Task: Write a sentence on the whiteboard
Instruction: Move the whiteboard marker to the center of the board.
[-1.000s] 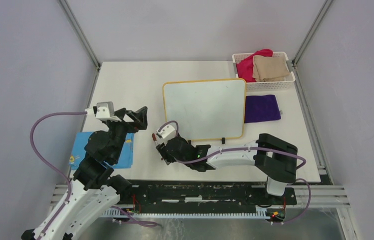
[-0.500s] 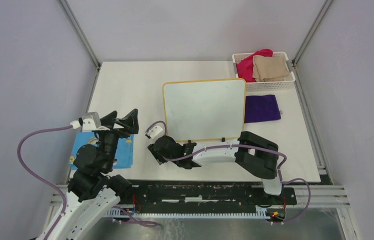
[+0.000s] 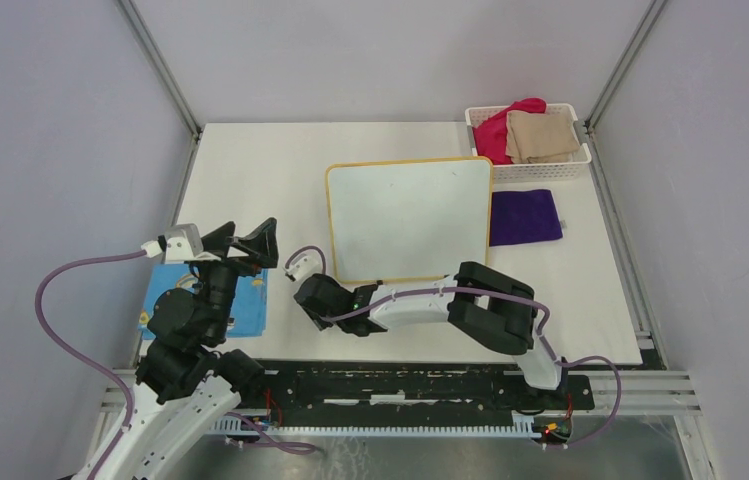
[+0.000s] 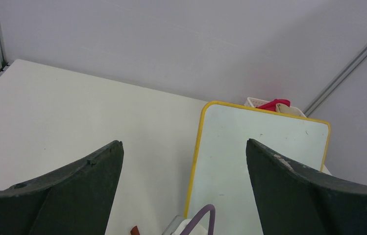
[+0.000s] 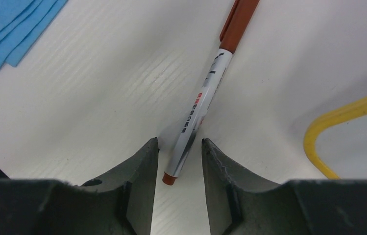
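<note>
The whiteboard (image 3: 410, 215) lies flat mid-table, glossy white in a yellow frame, also seen in the left wrist view (image 4: 259, 156); its yellow corner (image 5: 338, 117) shows in the right wrist view. No sentence is in view on it, only faint specks. A white marker (image 5: 201, 103) with a brown-red cap lies on the table left of the board's near corner. My right gripper (image 5: 179, 142) (image 3: 312, 300) is low over it, its jaws straddling the marker's tail with small gaps on both sides, open. My left gripper (image 3: 247, 240) (image 4: 183, 142) hangs wide open and empty above the table.
A blue card (image 3: 205, 300) (image 5: 10, 29) lies near the front left, partly under the left arm. A white basket (image 3: 578, 160) with red and beige cloths stands at the back right. A purple cloth (image 3: 525, 217) lies right of the board.
My right arm has reached further left over the marker and its jaws have narrowed around it. The left arm pulled back to the left early on, then stayed still.
</note>
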### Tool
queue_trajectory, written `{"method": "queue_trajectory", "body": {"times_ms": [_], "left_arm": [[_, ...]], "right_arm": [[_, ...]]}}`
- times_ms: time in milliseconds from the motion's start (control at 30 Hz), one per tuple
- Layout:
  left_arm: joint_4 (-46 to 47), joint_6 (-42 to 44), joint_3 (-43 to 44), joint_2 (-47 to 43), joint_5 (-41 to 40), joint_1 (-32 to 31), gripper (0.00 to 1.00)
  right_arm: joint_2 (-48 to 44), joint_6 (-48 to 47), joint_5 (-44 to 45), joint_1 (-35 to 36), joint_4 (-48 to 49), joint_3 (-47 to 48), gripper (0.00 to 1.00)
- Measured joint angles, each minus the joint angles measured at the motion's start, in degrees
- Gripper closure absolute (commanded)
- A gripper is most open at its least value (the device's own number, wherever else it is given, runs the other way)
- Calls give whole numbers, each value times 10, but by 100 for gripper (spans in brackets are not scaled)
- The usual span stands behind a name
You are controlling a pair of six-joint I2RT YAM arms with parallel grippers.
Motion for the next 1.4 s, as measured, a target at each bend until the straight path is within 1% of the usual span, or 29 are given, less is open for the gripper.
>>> {"method": "queue_trajectory", "body": {"times_ms": [233, 367, 633, 733, 767, 900, 1067, 1167, 1233, 1333, 1400], "left_arm": [[0, 0, 0, 0, 0, 0, 0], [0, 0, 0, 4, 0, 0, 0], [-1, 0, 0, 13, 3, 0, 0], [-1, 0, 0, 17, 4, 0, 0], [-1, 0, 0, 19, 4, 0, 0], [-1, 0, 0, 26, 9, 0, 0], [-1, 0, 0, 42, 21, 0, 0], [-1, 0, 0, 50, 30, 0, 0], [-1, 0, 0, 53, 34, 0, 0], [-1, 1, 0, 55, 36, 0, 0], [-1, 1, 0, 56, 40, 0, 0]], "right_arm": [[1, 2, -5, 0, 4, -1, 77], [-11, 1, -7, 0, 31, -29, 84], [-122, -21, -5, -3, 35, -174, 92], [-175, -28, -5, -4, 28, -235, 95], [-209, -32, -5, -3, 23, -273, 96], [-276, -37, -5, -3, 6, -336, 99], [-356, -40, -5, -5, -29, -395, 99], [-374, -42, -6, -9, -41, -407, 99], [-378, -42, -9, -17, -42, -414, 94], [-379, -42, -21, -30, -40, -420, 80], [-379, -42, -30, -35, -39, -420, 73]]}}
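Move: The marker lies between the open right fingers, which straddle it near its tail; its middle is about 4 cm ahead, 1 cm left and 1 cm below. From the right hand, the whiteboard's middle is some 22 cm ahead and 21 cm right, the black clip on its near edge about 5 cm ahead and 13 cm right, and the blue cloth about 27 cm left and 2 cm ahead. From the raised left hand, the marker is roughly 3 cm ahead, 9 cm right and 32 cm below. The marker is pinched near its tail as the right fingers close around it, then carried about 20 cm right and 5 cm back at nearly constant height, just above or along the table, to the strip in front of the whiteboard's near edge. The wrist rolls some 10 degrees and the grip holds. The empty, open left hand drifts about 3.5 cm right, down and forward. ##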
